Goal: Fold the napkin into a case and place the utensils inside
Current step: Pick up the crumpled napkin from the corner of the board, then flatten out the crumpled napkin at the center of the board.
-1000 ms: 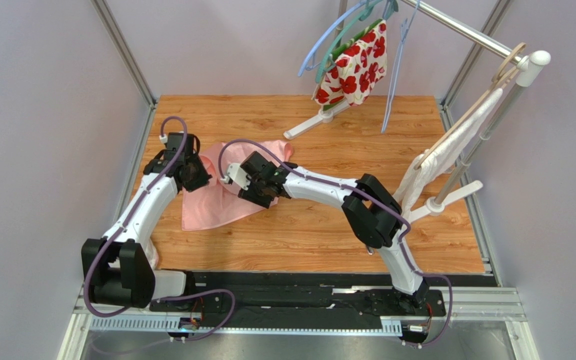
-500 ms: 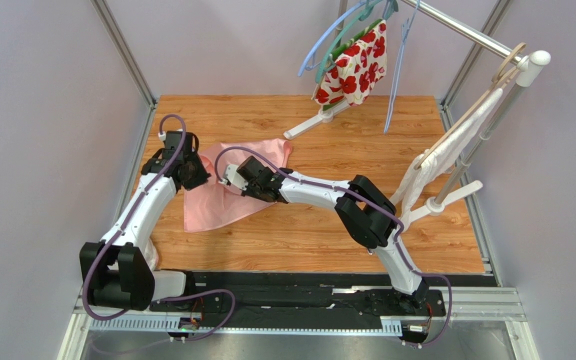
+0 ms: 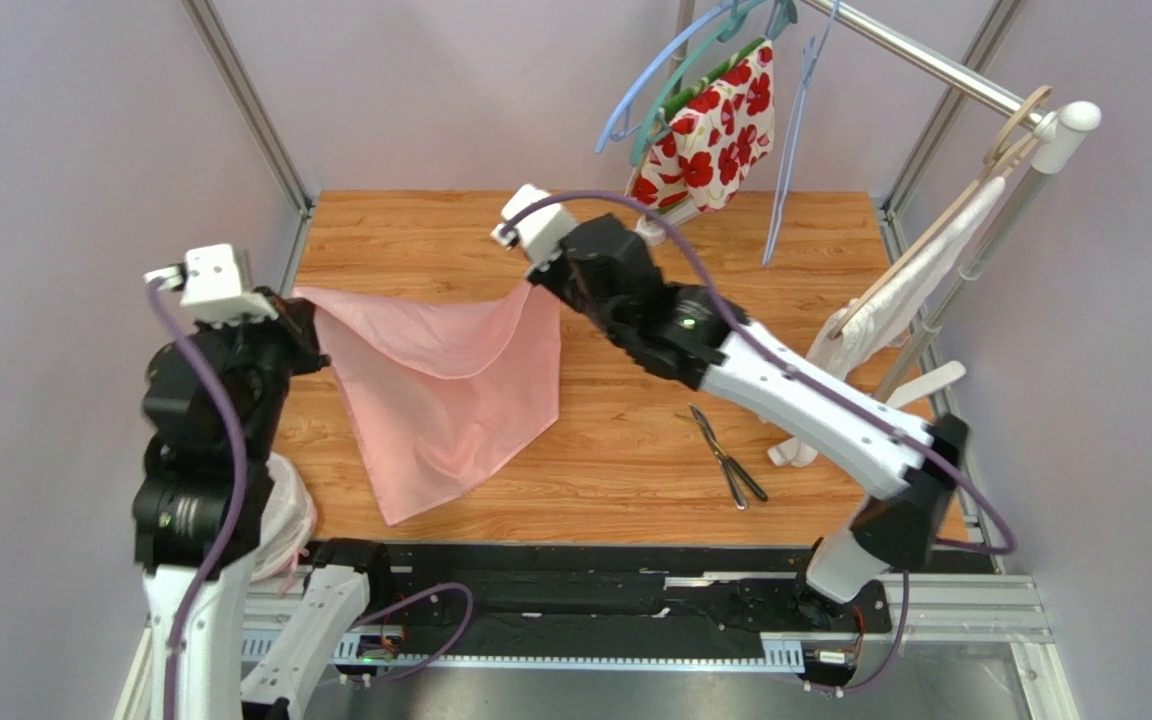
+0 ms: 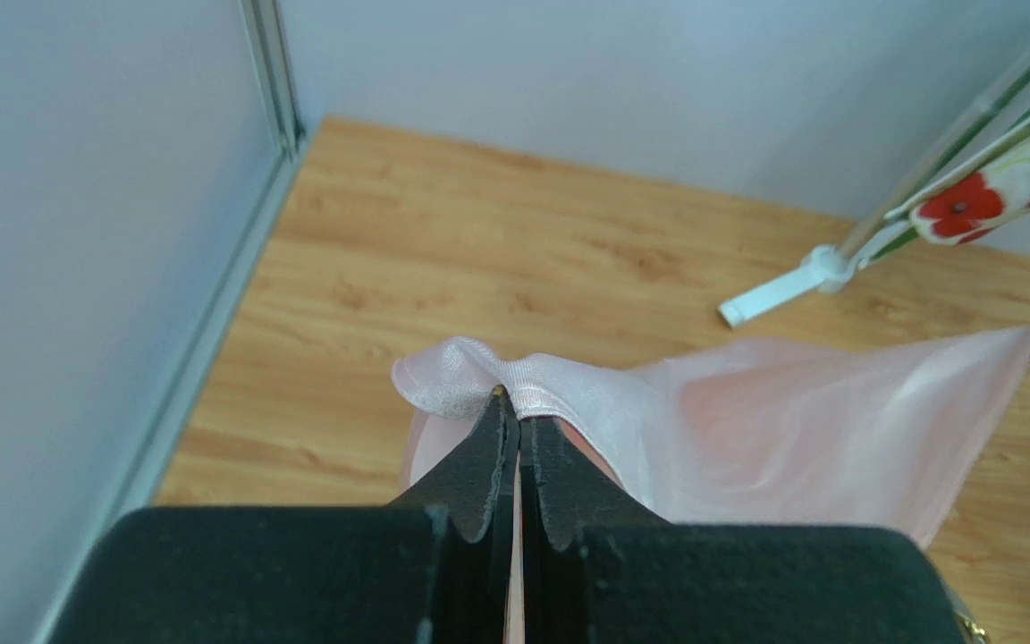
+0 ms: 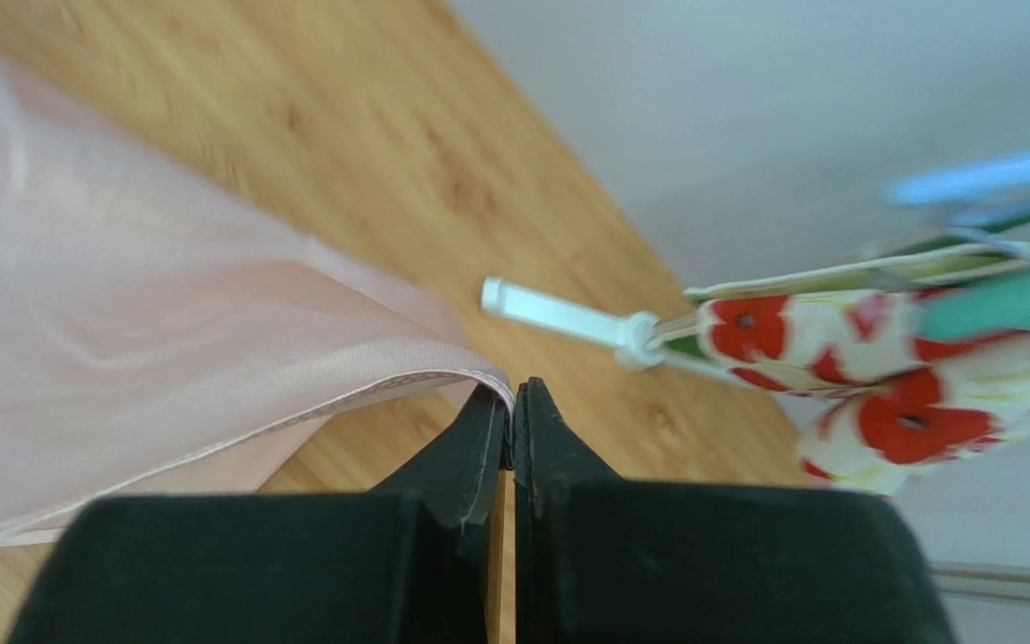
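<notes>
The light-pink napkin hangs spread in the air between my two grippers, above the left half of the wooden table, its lower corner drooping toward the near edge. My left gripper is shut on its left corner. My right gripper is shut on its right corner. The napkin also shows in the left wrist view and the right wrist view. The two utensils lie crossed on the table to the right of the napkin. No folded case is in view.
A red-and-white floral cloth hangs on hangers from a rack at the back, its white foot resting on the table. A white cloth hangs on the rack's right side, by another foot.
Both arms have lifted and moved apart, raising the napkin off the table and spreading it in the air. The utensils, hidden before, now show on the table.
</notes>
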### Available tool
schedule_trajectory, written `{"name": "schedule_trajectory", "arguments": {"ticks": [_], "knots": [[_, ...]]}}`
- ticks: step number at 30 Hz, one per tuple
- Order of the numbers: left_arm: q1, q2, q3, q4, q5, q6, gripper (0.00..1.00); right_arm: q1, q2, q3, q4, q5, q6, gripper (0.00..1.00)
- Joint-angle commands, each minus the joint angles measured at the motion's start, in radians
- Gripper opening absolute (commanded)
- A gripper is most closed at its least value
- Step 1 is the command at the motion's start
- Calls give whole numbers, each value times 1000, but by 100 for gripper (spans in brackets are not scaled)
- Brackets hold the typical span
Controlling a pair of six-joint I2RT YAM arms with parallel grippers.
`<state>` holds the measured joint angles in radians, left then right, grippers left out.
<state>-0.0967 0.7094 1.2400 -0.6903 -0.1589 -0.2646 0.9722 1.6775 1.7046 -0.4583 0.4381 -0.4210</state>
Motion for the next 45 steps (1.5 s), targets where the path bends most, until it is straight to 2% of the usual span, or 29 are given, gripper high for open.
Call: {"name": "schedule_trajectory", "arguments": {"ticks": [1, 5, 6, 10, 13, 16, 20, 24, 28, 30, 31, 35, 37, 40, 42, 45], "knots": [[2, -97, 114, 5, 70, 202, 0, 22, -254, -3, -40, -22, 24, 0], [2, -210, 202, 6, 227, 258, 0, 68, -465, -62, -60, -94, 10, 0], [2, -226, 237, 6, 308, 260, 0, 75, -505, -71, -71, -104, 10, 0], [2, -277, 338, -23, 462, 258, 0, 89, -721, -111, -83, -150, 56, 0], [2, -277, 403, -69, 464, 245, 0, 89, -797, -178, -51, -199, 100, 0], [2, -249, 389, -87, 429, 211, 0, 89, -806, -230, -16, -159, 103, 0], [2, -148, 250, -68, 313, 154, 0, 57, -669, -269, 56, -93, 82, 0], [2, 48, 219, -117, 236, 139, 0, -148, -534, -292, 128, -269, 171, 0], [6, 298, 159, -27, 188, 171, 0, -256, -368, -309, 214, -352, 191, 0], [22, 401, 167, -11, 199, 180, 0, -303, -287, -275, 201, -364, 205, 0], [26, 508, 170, 14, 191, 192, 0, -317, -209, -264, 198, -358, 212, 0], [45, 786, 231, 70, 110, 220, 0, -374, -17, -195, 199, -305, 209, 0], [60, 911, 292, 58, 120, 212, 0, -394, 54, -169, 217, -306, 211, 0], [66, 1013, 337, 145, 53, 212, 0, -391, 200, -77, 240, -309, 182, 0], [69, 1076, 412, 135, -7, 215, 0, -392, 306, 7, 248, -283, 188, 0], [78, 1208, 527, 74, -59, 220, 0, -397, 422, 87, 242, -97, 203, 0]]}}
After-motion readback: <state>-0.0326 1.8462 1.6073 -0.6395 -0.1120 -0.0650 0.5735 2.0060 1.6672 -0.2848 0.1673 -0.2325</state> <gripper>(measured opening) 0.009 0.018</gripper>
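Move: Both hands already hold a corner of the pink napkin in the air. Its body hangs about 13 cm right of the left hand, 2 cm back and 25 cm below, and 13 cm left of the right hand, 11 cm back and 20 cm below. The rack foot stands some 26 cm ahead and 16 cm right of the right hand; the utensils lie 14 cm back and 21 cm right of that hand, both about 28 cm below. Up and back first: both arms swing the held napkin some 20 cm towards the base and about as far up, the right hand also going right, fingers tipping up. They then turn and sweep fast forward and down, about 40 cm, towards the board's far part, tipping the fingers down again. Both grippers stay shut on their corners. ##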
